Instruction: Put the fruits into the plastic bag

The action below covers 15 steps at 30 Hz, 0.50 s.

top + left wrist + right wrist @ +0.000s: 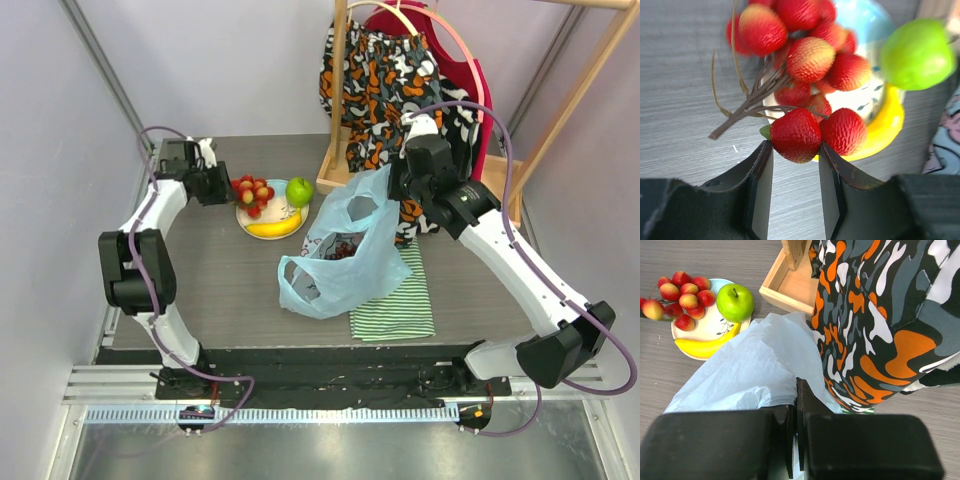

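A bunch of red strawberries (252, 192) lies on a pale plate (243, 217) with a green apple (300, 190) and a yellow banana (274, 228). My left gripper (795, 147) is shut on the nearest strawberry (796, 135) of the bunch, which touches both fingertips. The light-blue plastic bag (345, 262) stands open in the middle of the table, with dark grapes (345, 247) showing inside. My right gripper (796, 385) is shut on the bag's upper edge (755, 370) and holds it up.
A green-and-white striped cloth (395, 300) lies under the bag's right side. Behind it stands a wooden rack (335, 175) with an orange, black and white garment (375, 75) hanging close against my right arm.
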Each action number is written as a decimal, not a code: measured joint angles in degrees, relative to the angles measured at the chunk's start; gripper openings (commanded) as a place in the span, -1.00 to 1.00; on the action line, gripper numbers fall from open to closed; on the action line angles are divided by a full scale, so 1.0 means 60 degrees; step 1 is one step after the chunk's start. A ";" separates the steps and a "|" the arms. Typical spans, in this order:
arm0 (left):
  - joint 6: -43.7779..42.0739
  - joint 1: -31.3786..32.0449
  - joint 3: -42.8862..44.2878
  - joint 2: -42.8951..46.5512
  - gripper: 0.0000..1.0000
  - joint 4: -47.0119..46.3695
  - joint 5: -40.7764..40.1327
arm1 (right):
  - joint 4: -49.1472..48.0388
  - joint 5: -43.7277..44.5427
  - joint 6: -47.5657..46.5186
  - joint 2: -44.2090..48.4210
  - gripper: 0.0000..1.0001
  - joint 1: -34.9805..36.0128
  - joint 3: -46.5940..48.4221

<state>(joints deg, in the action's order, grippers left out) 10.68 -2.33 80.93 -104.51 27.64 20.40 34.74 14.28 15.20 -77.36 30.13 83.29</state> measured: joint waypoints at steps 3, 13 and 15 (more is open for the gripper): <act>0.0171 0.0000 -0.0149 0.0539 -1.00 -0.0295 -0.0004 | 0.0000 0.0004 0.0007 0.0000 -0.98 0.0000 -0.0004; 0.0565 0.0000 -0.0772 0.1781 -1.00 -0.0976 0.0084 | 0.0004 0.0000 0.0033 0.0000 -0.98 0.0000 -0.0004; 0.0623 0.0000 -0.0801 0.1967 -1.00 -0.1078 0.0131 | 0.0004 0.0004 0.0040 0.0000 -0.98 0.0000 -0.0004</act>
<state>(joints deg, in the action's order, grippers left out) 14.41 -2.33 76.12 -92.71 21.17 21.19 34.76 14.31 15.44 -77.36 30.13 83.26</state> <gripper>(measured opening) 0.013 0.031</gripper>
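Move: The left gripper pinches one berry of the strawberry bunch, whose middle lies about 4 cm to its right, 1 ahead and 2 below. The plastic bag is roughly 27 cm right, 12 back and 2 lower. The plate is 10 right, 4 back, 8 below; the apple 16 right, 1 ahead, 4 below. From the right gripper, clamped on the bag's rim, the bag's middle is some 10 cm left, 4 back, 18 below. Lift the left gripper nearly straight up from beside the plate, about 7 cm, tipping the fingertips up some 10 degrees on the way. It starts out pinching the berry; the fingers run fully shut late in the rise as the bunch comes free of them. Keep the right gripper still, holding the bag's rim. ##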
